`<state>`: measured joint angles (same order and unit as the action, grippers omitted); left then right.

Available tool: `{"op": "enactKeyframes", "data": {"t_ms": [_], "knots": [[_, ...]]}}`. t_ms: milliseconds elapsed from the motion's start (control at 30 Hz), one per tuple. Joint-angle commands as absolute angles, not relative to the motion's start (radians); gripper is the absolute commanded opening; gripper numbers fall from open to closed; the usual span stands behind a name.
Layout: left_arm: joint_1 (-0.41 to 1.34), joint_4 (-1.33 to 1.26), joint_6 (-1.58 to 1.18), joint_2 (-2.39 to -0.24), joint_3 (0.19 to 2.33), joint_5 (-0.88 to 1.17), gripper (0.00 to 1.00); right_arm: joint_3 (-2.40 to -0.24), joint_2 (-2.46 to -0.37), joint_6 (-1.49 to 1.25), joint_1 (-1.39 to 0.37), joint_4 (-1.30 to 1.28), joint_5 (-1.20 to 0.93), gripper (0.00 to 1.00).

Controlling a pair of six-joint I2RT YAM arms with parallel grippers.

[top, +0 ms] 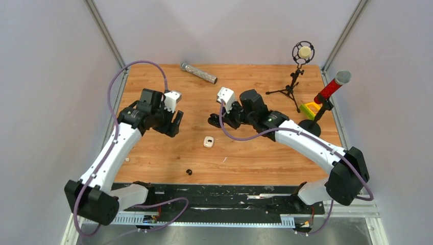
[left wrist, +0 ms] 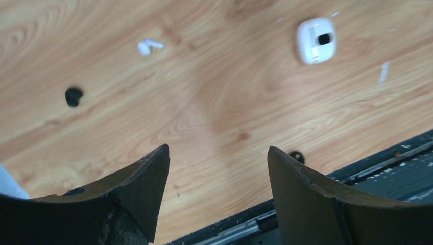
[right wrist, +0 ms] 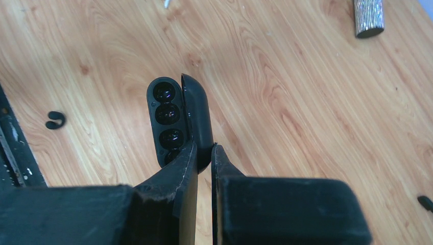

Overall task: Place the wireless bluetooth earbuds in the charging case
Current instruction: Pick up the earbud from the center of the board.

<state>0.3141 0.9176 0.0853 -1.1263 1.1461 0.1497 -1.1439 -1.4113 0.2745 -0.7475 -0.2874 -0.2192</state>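
Note:
My right gripper (right wrist: pixel 203 145) is shut on the lid of a black charging case (right wrist: pixel 173 120), which hangs open above the table with its dark wells showing. From above, that gripper (top: pixel 217 121) and the case (top: pixel 212 121) sit at mid-table. My left gripper (left wrist: pixel 218 148) is open and empty over bare wood, and from above it (top: pixel 174 125) hovers left of centre. A black roundish earbud (left wrist: pixel 74 96) and a whitish earbud (left wrist: pixel 148 47) lie on the wood ahead of its jaws, apart from each other.
A small white case (top: pixel 208 141) with a dark recess lies between the grippers. A small black ring (top: pixel 189 172) and a white fleck (top: pixel 224 160) lie nearer the front rail. At the back are a silver microphone (top: pixel 199 73), a tripod microphone (top: pixel 302 53) and a red microphone (top: pixel 332 87).

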Motion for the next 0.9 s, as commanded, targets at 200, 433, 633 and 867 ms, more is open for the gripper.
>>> {"op": "enactKeyframes", "data": {"t_ms": [200, 433, 633, 867], "knots": [[0.038, 0.896, 0.173, -1.455, 1.226, 0.027, 0.66, -1.067, -1.390, 0.270, -0.652, -0.178, -0.295, 0.00], [-0.080, 0.714, 0.298, -1.548, 1.179, -0.074, 0.66, -1.051, -1.387, 0.249, -0.603, -0.158, -0.343, 0.00], [-0.125, 0.658, 0.224, -1.599, 1.191, -0.070, 0.67, -1.062, -1.409, 0.245, -0.601, -0.160, -0.363, 0.00], [-0.231, 0.631, 0.174, -1.748, 1.244, -0.068, 0.50, -1.078, -1.426, 0.237, -0.601, -0.166, -0.395, 0.00]]}}
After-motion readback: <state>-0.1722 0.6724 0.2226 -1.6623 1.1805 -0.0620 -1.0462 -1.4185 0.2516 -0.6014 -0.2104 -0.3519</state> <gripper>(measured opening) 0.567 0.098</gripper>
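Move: Out to the left and ahead of the left hand, about 14 cm left, 10 cm farther out and 19 cm lower, lies the black earbud it heads for. A white earbud lies about 10 cm to the right of that black one, level with it. The white case is roughly 13 cm right and 3 cm ahead of the left hand, also on the table. From the right hand, the black earbud is some 31 cm left, 6 cm ahead and 20 cm below. Swinging about 18 cm left while sinking some 12 cm and reaching forward 9 cm, the empty left hand closes in on the black earbud near the table's left side. Its fingers tip steeper and turn counter-clockwise some 25 degrees, narrowing but staying open and short of the table. The right hand keeps hold of the open black charging case, easing a few centimetres right and down and slightly forward. ##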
